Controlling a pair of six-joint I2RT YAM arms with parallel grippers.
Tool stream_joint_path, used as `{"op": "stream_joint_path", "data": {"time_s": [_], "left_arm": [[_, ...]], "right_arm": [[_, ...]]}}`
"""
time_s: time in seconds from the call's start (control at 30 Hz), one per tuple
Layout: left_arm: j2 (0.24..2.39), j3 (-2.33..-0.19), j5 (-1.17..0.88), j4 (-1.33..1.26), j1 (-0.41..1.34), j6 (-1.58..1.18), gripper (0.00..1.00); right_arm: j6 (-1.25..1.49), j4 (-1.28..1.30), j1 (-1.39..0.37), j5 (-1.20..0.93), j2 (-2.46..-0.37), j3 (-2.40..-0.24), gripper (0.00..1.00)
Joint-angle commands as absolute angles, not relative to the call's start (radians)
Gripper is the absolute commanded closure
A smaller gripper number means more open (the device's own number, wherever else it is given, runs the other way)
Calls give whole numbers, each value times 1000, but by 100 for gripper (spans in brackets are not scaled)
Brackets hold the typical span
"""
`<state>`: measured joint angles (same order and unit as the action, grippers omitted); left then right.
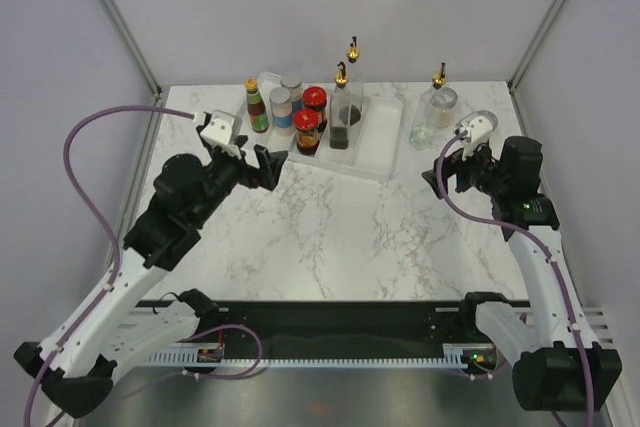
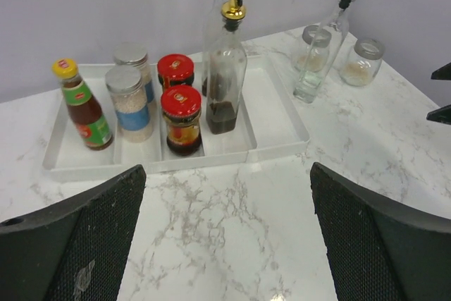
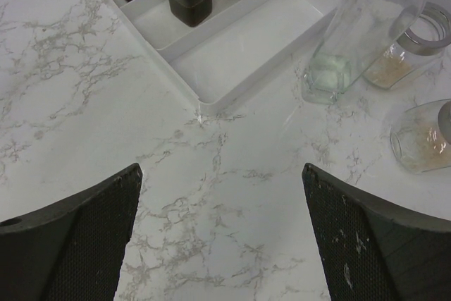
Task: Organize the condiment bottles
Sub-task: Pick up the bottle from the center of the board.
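Several condiment bottles stand in the white tray [image 1: 382, 145]: an orange-capped sauce bottle [image 2: 83, 107], two silver-lidded spice jars [image 2: 130, 103], two red-lidded jars [image 2: 181, 119] and two gold-spouted cruets [image 2: 225, 68] holding dark liquid. On the marble right of the tray stand a clear cruet [image 1: 430, 112] and a glass jar [image 3: 409, 51]. Another glass jar [image 3: 423, 139] sits nearest my right gripper; I cannot tell if it is upright. My left gripper [image 1: 262, 167] hovers open in front of the tray's left half. My right gripper [image 1: 440, 175] is open too, just short of the clear cruet. Neither holds anything.
The tray's rightmost compartment holds nothing. Grey walls close the table at the back and sides. Purple cables loop off both arms, and a black rail [image 1: 320, 342] runs along the near edge between the arm bases.
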<state>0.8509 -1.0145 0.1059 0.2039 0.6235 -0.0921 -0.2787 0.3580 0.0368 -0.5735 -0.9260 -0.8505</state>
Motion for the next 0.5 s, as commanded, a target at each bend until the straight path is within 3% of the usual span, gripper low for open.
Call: {"op": "stream_joint_path", "data": {"time_s": [0.0,0.2,0.47], "left_arm": [[724,-939,201,356,623,-80,0],[559,-855,297,454,623,-37,0],[489,-755,383,459,623,-12,0]], "right_arm": [[-319,387,38,-549,-951,-914,2],[-322,353,43,-552,-1041,-960,2],[-314,249,126,-621,-1195,-1092,2]]}}
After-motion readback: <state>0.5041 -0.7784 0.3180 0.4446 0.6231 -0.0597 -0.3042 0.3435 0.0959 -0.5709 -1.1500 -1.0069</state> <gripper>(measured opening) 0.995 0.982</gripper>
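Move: Ahead of the open right hand, about 31 cm out and 2 cm to its left, stands the last glass bottle with a gold pourer, its middle some 10 cm lower. One glass jar is about 39 cm ahead and 6 cm right of the hand, another about 32 cm ahead and 17 cm right; the tray's empty end slot lies some 31 cm ahead and 17 cm left. From the left hand, the glass bottle is roughly 34 cm ahead, 45 cm right and 22 cm lower. Reaching forward about 5 cm, slowly at first and then faster, the right hand heads for the glass bottle, drifting a little right at a nearly level height, fingers wide open and empty. The left hand, also open, swings away from the tray, some 8 cm left, nearly as far down and 5 cm back, turning roughly 10 degrees counter-clockwise. ##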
